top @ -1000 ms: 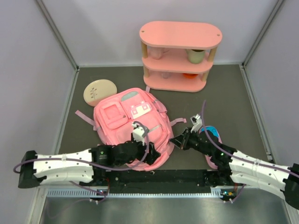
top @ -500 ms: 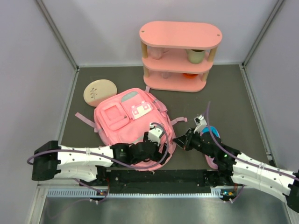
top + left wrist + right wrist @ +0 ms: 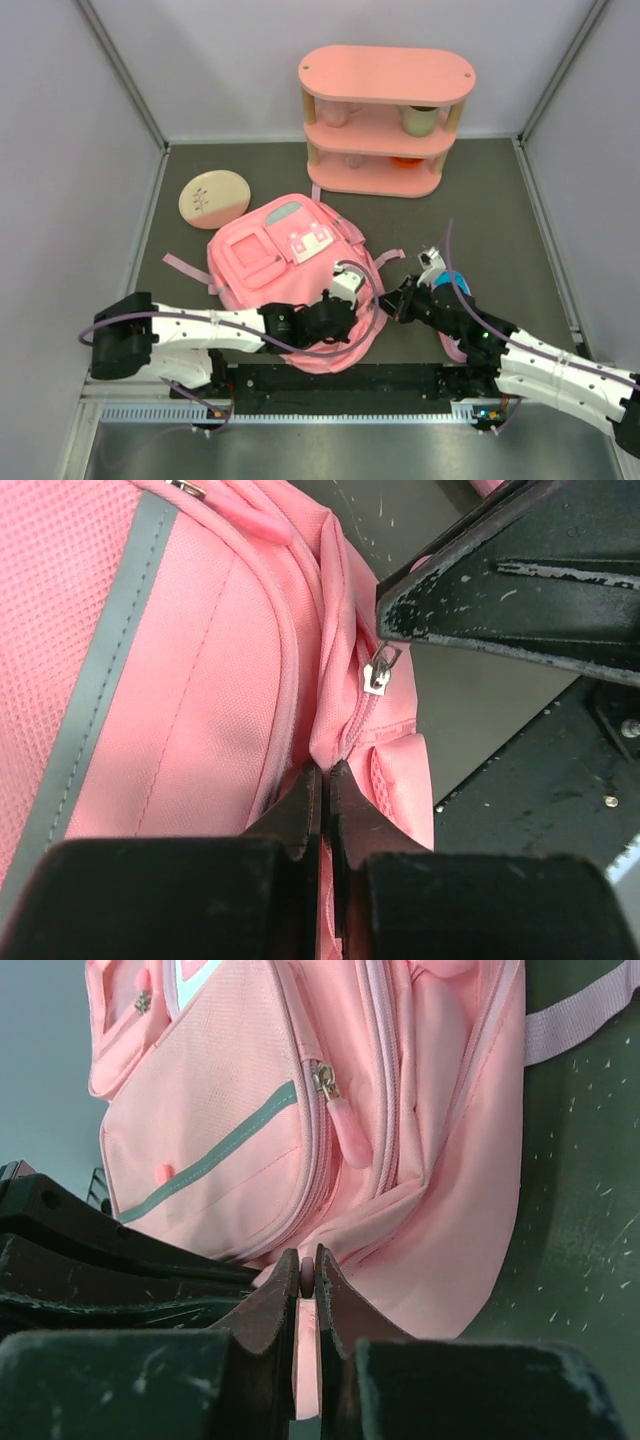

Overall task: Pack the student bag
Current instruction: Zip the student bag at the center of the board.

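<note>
The student bag (image 3: pixel 285 262) is a pink backpack lying flat mid-table, front pockets up. My left gripper (image 3: pixel 362 308) is at its near right edge. In the left wrist view the left gripper (image 3: pixel 326 772) is shut, pinching a fold of the bag's pink fabric (image 3: pixel 200 680) just below a metal zip slider (image 3: pixel 378 676). My right gripper (image 3: pixel 388 302) meets the same corner from the right. In the right wrist view the right gripper (image 3: pixel 307 1260) is shut on a pink zip pull tab (image 3: pixel 308 1278) at the edge of the bag (image 3: pixel 260 1110).
A pink three-tier shelf (image 3: pixel 385 120) with cups stands at the back. A beige and pink oval case (image 3: pixel 213 195) lies left of the bag. A blue item (image 3: pixel 452 282) shows under the right arm. Grey walls close in both sides.
My left gripper has slid right along the bag's near edge and shut on its fabric. The bag has shifted slightly right. The right gripper has stayed shut at the corner.
</note>
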Controlling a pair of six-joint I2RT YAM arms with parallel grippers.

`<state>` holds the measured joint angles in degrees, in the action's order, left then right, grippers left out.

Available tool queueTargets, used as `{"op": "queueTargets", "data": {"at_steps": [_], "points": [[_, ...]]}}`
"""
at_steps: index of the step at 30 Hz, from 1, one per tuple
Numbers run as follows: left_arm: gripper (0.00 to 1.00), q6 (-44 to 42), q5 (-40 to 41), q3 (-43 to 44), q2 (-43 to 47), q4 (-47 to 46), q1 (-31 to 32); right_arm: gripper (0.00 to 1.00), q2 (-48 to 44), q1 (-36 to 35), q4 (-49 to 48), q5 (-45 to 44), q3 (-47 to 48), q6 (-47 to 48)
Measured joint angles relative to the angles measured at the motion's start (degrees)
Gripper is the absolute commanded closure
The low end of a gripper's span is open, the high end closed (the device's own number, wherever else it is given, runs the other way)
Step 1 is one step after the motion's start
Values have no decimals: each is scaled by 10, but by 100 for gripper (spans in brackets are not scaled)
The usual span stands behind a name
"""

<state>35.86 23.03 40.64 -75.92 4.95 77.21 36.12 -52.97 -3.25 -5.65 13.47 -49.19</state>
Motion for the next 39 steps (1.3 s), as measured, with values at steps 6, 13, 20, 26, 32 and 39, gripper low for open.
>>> {"op": "queueTargets", "data": {"at_steps": [6, 13, 20, 26, 32, 39], "points": [[100, 50, -19, -85, 160, -6, 0, 100, -28, -2, -6, 9, 0, -26], [100, 109, -58, -194, 450, 73, 4, 100, -22, -4, -42, 23, 0, -46], [100, 143, -78, -214, 636, 209, 5, 100, 50, 6, -110, 35, 2, -45], [100, 163, -85, -220, 725, 278, 5, 100, 159, 59, -187, 62, 19, -36], [100, 170, -86, -220, 740, 302, 5, 100, 299, 135, -285, 117, 43, -35], [100, 159, -89, -224, 700, 280, 4, 100, 356, 169, -332, 148, 53, -38]]}}
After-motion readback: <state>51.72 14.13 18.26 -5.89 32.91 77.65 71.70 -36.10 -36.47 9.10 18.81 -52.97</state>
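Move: The left hand, already shut on the student bag's edge near its bottom end, has the zip pull about 2 cm ahead and 3 cm to its right; the bag's middle is some 5 cm ahead, 15 cm left and slightly lower. The right hand already grips that pull. From it the bag's side pocket lies roughly 13 cm ahead and 6 cm left, the loose strap 9 cm ahead, 1 cm right and 8 cm lower, and the pencil case 3 cm back, 15 cm right and 9 cm lower. Keeping its pinch on the bag's edge, the left hand hauls the bottom end about 14 cm to the left and 7 cm back, first rising some 6 cm and easing down slightly at the end, while its wrist turns about 30 degrees so the fingers point flatter. The right hand keeps the zip pull, lifts about 3 cm while this gets going, then draws the pull roughly 9 cm forward and back down along the bag's right side towards the side pocket. ##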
